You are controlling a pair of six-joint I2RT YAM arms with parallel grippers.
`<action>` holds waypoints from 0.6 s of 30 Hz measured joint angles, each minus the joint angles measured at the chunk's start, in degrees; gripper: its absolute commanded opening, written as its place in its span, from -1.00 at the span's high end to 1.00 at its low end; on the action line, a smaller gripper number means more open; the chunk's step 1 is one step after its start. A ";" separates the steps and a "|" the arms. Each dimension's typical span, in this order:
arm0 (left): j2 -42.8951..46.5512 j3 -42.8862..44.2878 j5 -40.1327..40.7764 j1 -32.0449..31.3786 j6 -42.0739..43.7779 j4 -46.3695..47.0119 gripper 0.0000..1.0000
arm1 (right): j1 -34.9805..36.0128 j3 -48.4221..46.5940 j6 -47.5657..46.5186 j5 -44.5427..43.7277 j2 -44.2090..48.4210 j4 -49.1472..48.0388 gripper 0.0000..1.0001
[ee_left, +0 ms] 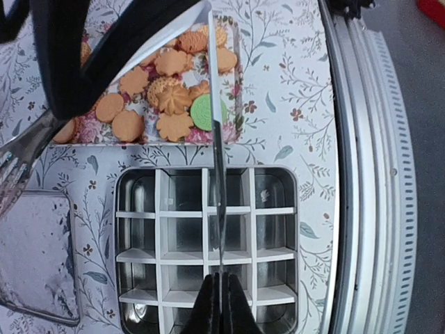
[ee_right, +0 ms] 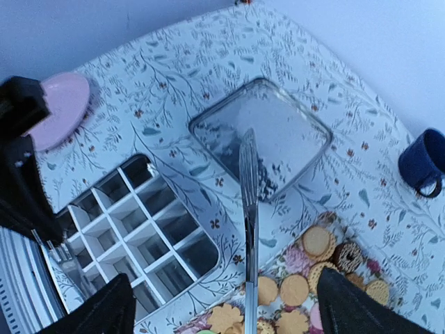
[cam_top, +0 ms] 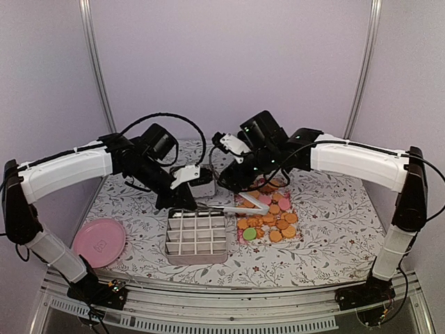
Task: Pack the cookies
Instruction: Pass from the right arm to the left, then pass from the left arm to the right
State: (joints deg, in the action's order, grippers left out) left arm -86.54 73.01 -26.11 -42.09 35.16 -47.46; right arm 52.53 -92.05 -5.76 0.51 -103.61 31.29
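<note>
The cookies (cam_top: 268,217) (ee_left: 167,97) (ee_right: 316,243), mostly orange-tan with a few pink, a dark one and a green one, lie on a floral tray right of the divided tin (cam_top: 197,259) (ee_left: 295,243) (ee_right: 132,216). Every tin compartment I can see holds no cookie. My left gripper (cam_top: 189,200) (ee_left: 222,292) is shut on the tip of one arm of the metal tongs (cam_top: 243,204) (ee_left: 217,139) above the tin. My right gripper (cam_top: 240,188) (ee_right: 224,278) stands open, and the other tong arm (ee_right: 248,209) runs between its fingers without touching them.
The tin's flat metal lid (ee_right: 261,132) (ee_left: 35,250) lies behind the tin. A pink plate (cam_top: 99,241) (ee_right: 62,108) sits at the near left. A blue mug (ee_right: 421,163) stands at the far side. The table's metal front rail (ee_left: 368,174) runs close to the tin.
</note>
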 measured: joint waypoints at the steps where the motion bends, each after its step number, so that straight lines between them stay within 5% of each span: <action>1: 0.04 0.90 -1.14 0.68 -0.87 -0.42 1.00 | -0.59 0.15 0.24 1.18 1.60 -0.85 -0.98; 6: 3.23 3.74 -8.96 7.76 -8.72 3.17 1.00 | -7.82 5.31 4.02 10.71 15.41 -10.49 -0.98; 12: 16.57 -6.47 -13.97 11.72 -24.63 25.09 1.00 | -15.30 20.79 12.37 21.09 32.39 -29.57 -0.98; 18: 19.80 -13.90 -18.58 10.80 -38.25 41.44 1.00 | -15.91 30.60 17.68 29.79 35.12 -41.20 -0.98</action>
State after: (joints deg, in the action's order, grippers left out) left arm -66.74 59.11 -44.69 -31.29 -3.09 -6.02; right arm 36.62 -61.45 11.92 30.30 -68.49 -9.91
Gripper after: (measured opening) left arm 0.008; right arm 0.989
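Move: The tongs are already pinched by one tip in the left gripper, reaching out to its right, their middle about 13 cm right, 2 cm ahead and level. The divided box sits some 14 cm below that gripper, 1 cm right and 2 cm ahead; the empty tray is 22 cm ahead, 1 cm left and 16 cm down. From the right gripper, the tongs' middle is 3 cm back, straight in line sideways and 2 cm lower; the cookie board lies 10 cm right, 4 cm ahead and 17 cm below. Keep the left fingers shut on the tongs and lift them about 16 cm up off the box, tilting the fingers up some 40 degrees until they point nearly level to the right. Open the right gripper the rest of the way and clear it from the tongs' other limb: up nearly 20 cm and about 10 cm right, fingers tilting up too, easing back a little at the end. ##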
